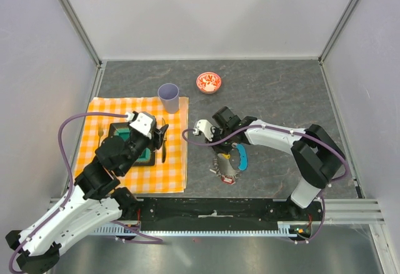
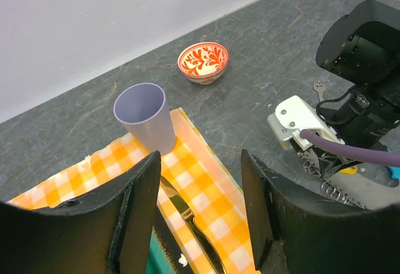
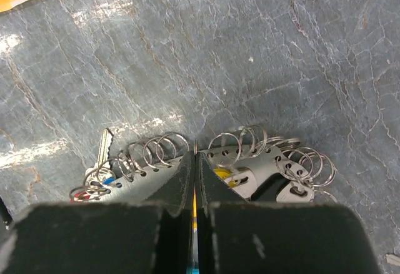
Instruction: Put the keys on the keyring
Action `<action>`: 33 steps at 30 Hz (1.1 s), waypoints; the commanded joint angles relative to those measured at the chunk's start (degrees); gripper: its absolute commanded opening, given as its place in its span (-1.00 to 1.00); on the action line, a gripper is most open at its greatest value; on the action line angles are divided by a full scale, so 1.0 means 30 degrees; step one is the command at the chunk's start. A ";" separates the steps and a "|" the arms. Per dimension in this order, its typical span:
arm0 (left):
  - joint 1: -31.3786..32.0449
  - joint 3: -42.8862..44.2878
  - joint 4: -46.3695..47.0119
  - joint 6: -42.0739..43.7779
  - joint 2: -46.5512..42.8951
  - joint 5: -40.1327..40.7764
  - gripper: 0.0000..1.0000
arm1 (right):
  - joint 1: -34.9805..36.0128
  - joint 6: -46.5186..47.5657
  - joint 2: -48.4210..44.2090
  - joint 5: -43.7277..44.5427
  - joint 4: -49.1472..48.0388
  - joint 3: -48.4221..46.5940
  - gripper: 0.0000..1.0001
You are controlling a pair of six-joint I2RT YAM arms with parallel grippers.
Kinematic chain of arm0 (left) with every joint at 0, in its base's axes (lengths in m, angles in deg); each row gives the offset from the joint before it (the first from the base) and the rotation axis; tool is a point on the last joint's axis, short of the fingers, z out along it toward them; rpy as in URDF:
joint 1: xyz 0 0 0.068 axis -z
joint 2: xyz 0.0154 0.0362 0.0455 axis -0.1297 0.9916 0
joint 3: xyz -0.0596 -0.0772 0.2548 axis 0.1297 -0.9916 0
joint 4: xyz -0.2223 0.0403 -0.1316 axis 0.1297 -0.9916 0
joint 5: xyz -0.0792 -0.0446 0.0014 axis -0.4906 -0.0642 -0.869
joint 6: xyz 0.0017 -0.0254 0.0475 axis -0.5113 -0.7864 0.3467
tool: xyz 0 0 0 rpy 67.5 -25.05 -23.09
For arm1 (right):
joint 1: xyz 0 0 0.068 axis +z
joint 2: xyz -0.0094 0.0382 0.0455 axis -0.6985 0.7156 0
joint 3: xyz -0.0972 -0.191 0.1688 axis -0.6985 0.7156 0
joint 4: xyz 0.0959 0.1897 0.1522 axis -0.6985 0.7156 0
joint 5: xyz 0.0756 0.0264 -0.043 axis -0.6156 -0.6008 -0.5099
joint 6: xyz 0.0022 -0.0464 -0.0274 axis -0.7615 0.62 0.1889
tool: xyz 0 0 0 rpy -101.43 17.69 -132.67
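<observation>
The keys (image 3: 103, 151) lie in a heap on the dark stone table, silvery, with several small split rings and blue, red and yellow tags. In the top view the keys (image 1: 227, 172) sit just below my right gripper (image 1: 222, 156). The right gripper (image 3: 195, 155) is shut, and the thin edge-on wire of the keyring (image 3: 195, 142) pokes out between its tips. The keyring's light-blue crescent (image 1: 241, 157) lies right of that gripper. My left gripper (image 1: 161, 135) hovers open over the orange checked cloth, well left of the keys. Nothing sits between the left gripper's (image 2: 200, 159) fingers.
A lilac cup (image 1: 169, 97) stands at the cloth's (image 1: 175, 174) far right corner. A small red patterned bowl (image 1: 208, 82) is behind the keys. A table knife (image 2: 187, 221) and a green plate (image 1: 147, 156) lie on the cloth under the left arm. Grey walls enclose three sides.
</observation>
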 commanded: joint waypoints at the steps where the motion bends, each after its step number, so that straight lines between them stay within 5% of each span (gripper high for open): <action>1: 0.0062 0.0052 -0.0093 0.0574 0.0326 0.0282 0.22 | 0.0154 0.0370 0.0305 0.0029 -0.0980 -0.0752 -1.00; 21: 0.0062 0.0169 -0.0299 0.0545 0.1147 -0.0187 0.19 | 0.0770 -0.0802 0.1361 0.0410 -0.1770 -0.1192 -0.67; 33: 0.0062 0.0228 -0.0328 0.0457 0.1323 -0.0568 0.19 | 0.0799 -0.2529 -0.1685 0.1522 -0.4025 0.0974 -0.46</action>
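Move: Right under the closed right fingers lies the keyring: its middle is about 3 cm to their right, 1 cm back and 2 cm below, with the yellow key some 2 cm to the right and level with the hand. The blue piece lies level too, roughly 8 cm right; the red key is about 8 cm back and 3 cm right. From the left hand, the keyring lies some 21 cm to the right, about level, and 27 cm below. Letting go of the keyring on the table, the right hand eases about 2.5 cm left and dips some 1.5 cm while its shut fingers part to about a quarter open. It then lifts about 3 cm off the ringed edge, drifting slightly forward. The left hand, empty and still open, sinks about 2 cm beyond the keyring's left. ##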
